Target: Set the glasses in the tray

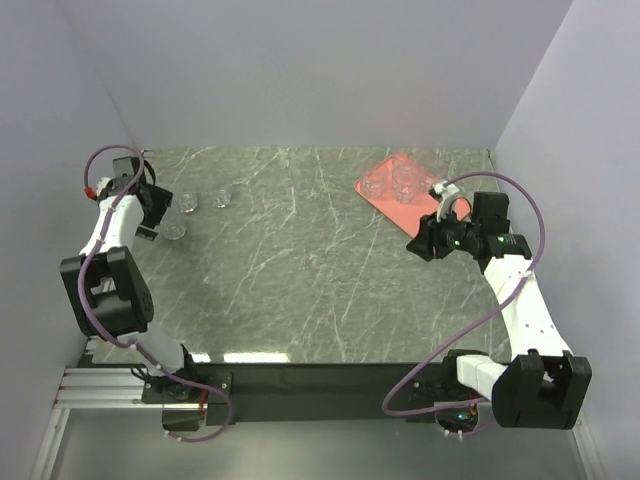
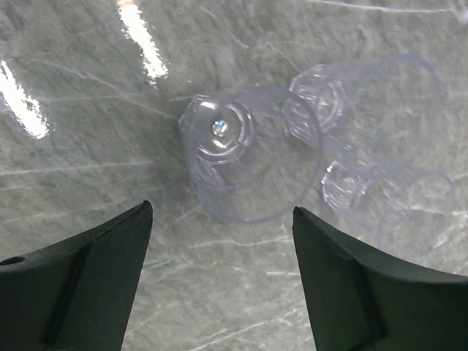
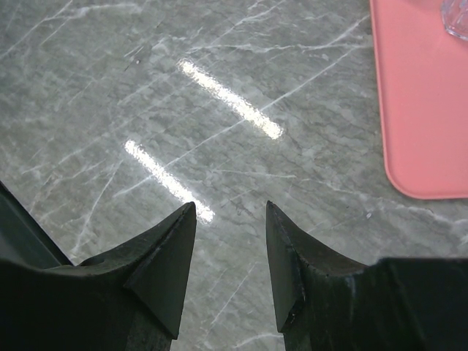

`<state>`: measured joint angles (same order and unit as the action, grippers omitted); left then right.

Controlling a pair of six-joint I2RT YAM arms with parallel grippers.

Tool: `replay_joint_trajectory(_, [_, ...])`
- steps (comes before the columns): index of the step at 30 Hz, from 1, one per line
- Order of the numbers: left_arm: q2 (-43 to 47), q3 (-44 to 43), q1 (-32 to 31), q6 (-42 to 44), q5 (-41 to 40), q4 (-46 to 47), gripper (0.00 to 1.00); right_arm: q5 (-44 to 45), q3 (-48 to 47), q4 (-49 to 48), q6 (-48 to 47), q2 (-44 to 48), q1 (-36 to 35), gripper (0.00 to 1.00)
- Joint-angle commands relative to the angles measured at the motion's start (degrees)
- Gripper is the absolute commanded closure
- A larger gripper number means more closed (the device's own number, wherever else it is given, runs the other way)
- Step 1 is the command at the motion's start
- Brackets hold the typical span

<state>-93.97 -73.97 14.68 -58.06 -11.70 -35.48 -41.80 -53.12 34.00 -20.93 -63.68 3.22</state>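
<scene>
Three clear glasses stand at the far left of the table: one nearest the left arm, two more behind it. My left gripper hovers right by the nearest glass, open, with its fingertips just short of the rim and nothing between them. The other two glasses show beyond it. The salmon-pink tray lies at the far right and holds glasses. My right gripper hangs over bare table near the tray's front corner, open and holding nothing.
Grey walls close in the table on the left, back and right. The marbled table top stretches between the two arms. A cable loops over each arm. A glass base shows at the tray's top edge in the right wrist view.
</scene>
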Motion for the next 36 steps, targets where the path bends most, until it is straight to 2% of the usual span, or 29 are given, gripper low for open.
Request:
replay_joint_trajectory(1, [-1.5, -2.4, 0.8, -1.0, 0.8, -1.0, 0.18, -1.5, -0.3, -0.2, -0.9, 0.5, 1.0, 0.5])
replay_joint_trajectory(4, [-3.1, -3.1, 1.1, -0.9, 0.7, -0.9, 0.2, -1.8, -0.4, 0.0, -0.9, 0.4, 1.5, 0.5])
replay_joint_trajectory(8, [-6.0, -4.3, 1.6, -0.7, 0.1, -0.8, 0.3, -2.1, -0.5, 0.2, -1.0, 0.1, 1.9, 0.5])
replay_joint_trajectory(15, [-9.2, -4.9, 1.9, 0.2, 0.5, -0.5, 0.4, -2.3, -0.5, 0.3, -0.9, 0.2, 2.3, 0.49])
replay_joint_trajectory(19, [-7.5, -2.8, 1.9, 0.9, -0.2, 1.7, 0.53, -2.5, -0.6, 0.5, -1.0, 0.0, 2.8, 0.49])
replay_joint_trajectory(22, [-6.6, -1.8, 1.8, 1.7, -0.2, 2.5, 0.66, -2.8, -0.6, 0.5, -1.0, 0.0, 2.8, 0.5])
replay_joint_trajectory(25, [-5.3, -0.3, 1.9, 3.0, -0.1, 3.4, 0.73, -3.3, -0.6, 0.7, -1.0, 0.0, 3.1, 0.5])
replay_joint_trajectory(29, [-3.2, 1.9, 2.0, 4.2, 1.0, 4.8, 0.92, -3.6, -0.6, 0.8, -1.0, 0.1, 3.4, 0.5])
replay_joint_trajectory(33, [0.1, 5.5, 1.9, 5.9, 6.2, 7.5, 0.99, -4.1, -0.5, 1.1, -1.5, 0.2, 3.5, 0.5])
replay_joint_trajectory(36, [4.8, 10.7, 1.8, 7.3, 11.0, 10.8, 1.0, -5.9, -0.6, 2.3, -3.1, 0.5, 3.5, 0.49])
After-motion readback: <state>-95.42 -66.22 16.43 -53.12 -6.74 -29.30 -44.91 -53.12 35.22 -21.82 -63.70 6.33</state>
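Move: The near glass, foremost of the three still at my left, stands just under my left hand: about 2 cm ahead, level sideways, its middle some 7 cm below. A second glass stands about 8 cm beyond it and 4 cm to its right, a third about 9 cm beyond and 13 cm to its right. From my idle right hand the near glass lies roughly 63 cm left, 12 cm ahead and 13 cm down. I sink my left hand about 5 cm onto the near glass, easing slightly forward and left, while its fingers close from wide open to nearly shut, pinching the wall at the glass's back-left side below the rim. Staying low, I then draw about 2.5 cm back and 2 cm to the right with the fingers shut. ##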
